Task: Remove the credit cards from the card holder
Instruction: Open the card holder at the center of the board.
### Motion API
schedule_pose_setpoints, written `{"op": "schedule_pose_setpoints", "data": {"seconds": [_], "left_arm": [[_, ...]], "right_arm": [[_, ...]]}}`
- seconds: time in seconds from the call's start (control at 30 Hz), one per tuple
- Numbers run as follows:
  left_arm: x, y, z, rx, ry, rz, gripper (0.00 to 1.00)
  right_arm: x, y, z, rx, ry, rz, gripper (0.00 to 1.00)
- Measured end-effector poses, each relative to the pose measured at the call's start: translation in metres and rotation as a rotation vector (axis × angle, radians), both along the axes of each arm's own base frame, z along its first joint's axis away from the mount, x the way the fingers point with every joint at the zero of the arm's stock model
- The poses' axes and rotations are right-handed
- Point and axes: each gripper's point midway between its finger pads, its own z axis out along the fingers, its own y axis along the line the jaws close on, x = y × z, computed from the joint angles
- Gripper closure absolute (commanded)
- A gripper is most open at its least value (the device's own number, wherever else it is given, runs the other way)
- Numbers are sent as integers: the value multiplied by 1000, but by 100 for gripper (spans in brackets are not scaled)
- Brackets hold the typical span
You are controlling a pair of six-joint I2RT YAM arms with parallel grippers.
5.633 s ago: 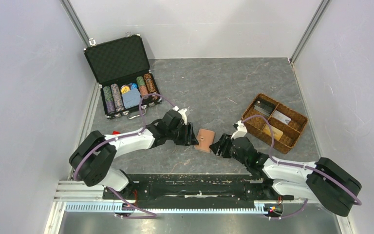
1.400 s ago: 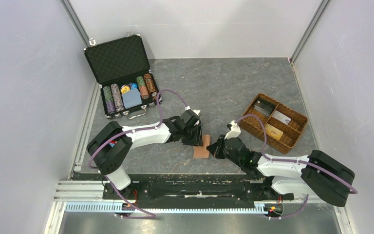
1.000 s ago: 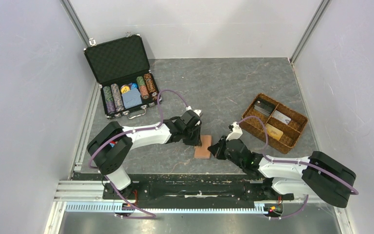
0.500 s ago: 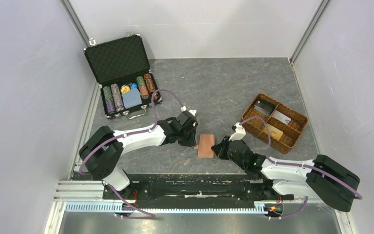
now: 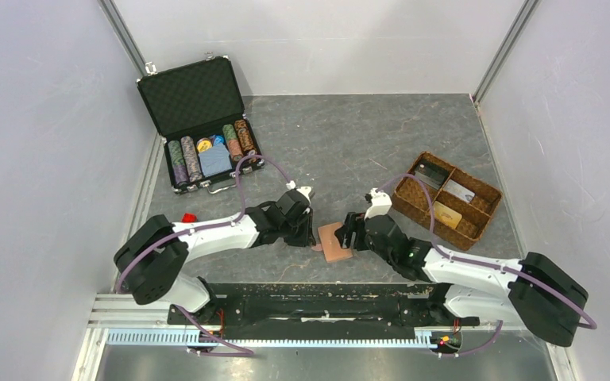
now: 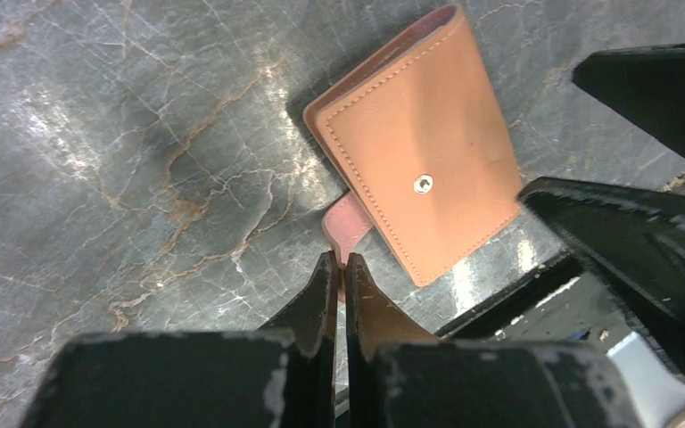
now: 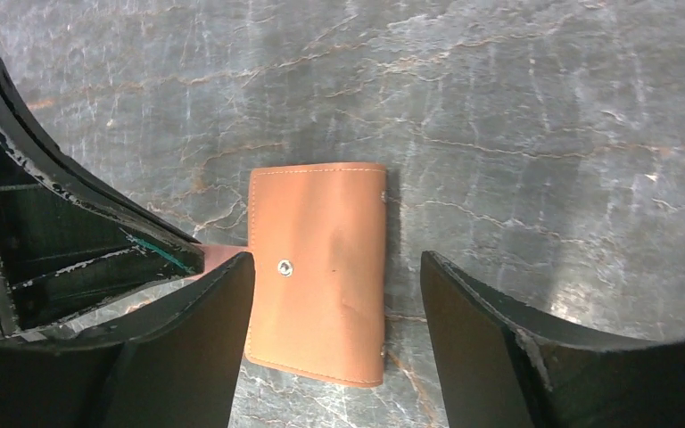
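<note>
The tan leather card holder (image 5: 335, 242) lies folded shut on the grey tabletop, its snap stud facing up. My left gripper (image 6: 341, 267) is shut on its pinkish snap tab (image 6: 350, 221), low at the holder's left edge. My right gripper (image 7: 337, 260) hovers above the card holder (image 7: 321, 267) with its fingers (image 7: 205, 330) open on either side, touching nothing. No credit cards show in the closed holder. A dark grey credit card (image 5: 429, 173), a white one (image 5: 458, 190) and a tan one (image 5: 447, 214) lie in the woven tray.
The brown woven divided tray (image 5: 484, 221) stands to the right of the holder. An open black chip case (image 5: 198, 119) with striped chips is at the back left. A small red object (image 5: 189, 217) lies at the left. The black base rail (image 5: 286, 294) runs along the near edge.
My right gripper has opened and moved over the card holder. My left gripper has closed on the tab, and the holder has turned slightly.
</note>
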Motion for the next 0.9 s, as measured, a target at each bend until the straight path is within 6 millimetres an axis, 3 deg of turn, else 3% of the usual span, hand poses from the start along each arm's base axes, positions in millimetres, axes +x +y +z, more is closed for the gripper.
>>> {"op": "schedule_pose_setpoints", "data": {"seconds": [0.17, 0.5, 0.9], "left_arm": [[-2, -5, 9, -63, -16, -7, 98], [-5, -4, 16, -108, -31, -3, 98], [-5, -5, 22, -136, -32, 23, 98]], "right_arm": [[-6, 16, -3, -56, 13, 63, 15], [-17, 38, -17, -166, 36, 139, 11], [-27, 41, -24, -240, 19, 149, 2]]}}
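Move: The card holder lies closed below my open right hand, its middle about 3 cm to the left, 1 cm back and 4 cm down. My left fingers already hold the end of its strap, roughly 8 cm left of my right hand and 2 cm nearer me. From my left hand, the holder's middle is 5 cm right, 1 cm ahead and a little lower. The wicker basket stands some 26 cm right of my right hand and 9 cm farther out. I keep the strap pinched in my left fingers and raise that hand about 2 cm, tilting it slightly. Meanwhile I bring my right hand some 4 cm left over the card holder, drawing it back and down by 2 to 3 cm, rolling its left side down about 15 degrees and spreading the fingers from mostly to almost fully open, to straddle the holder. ##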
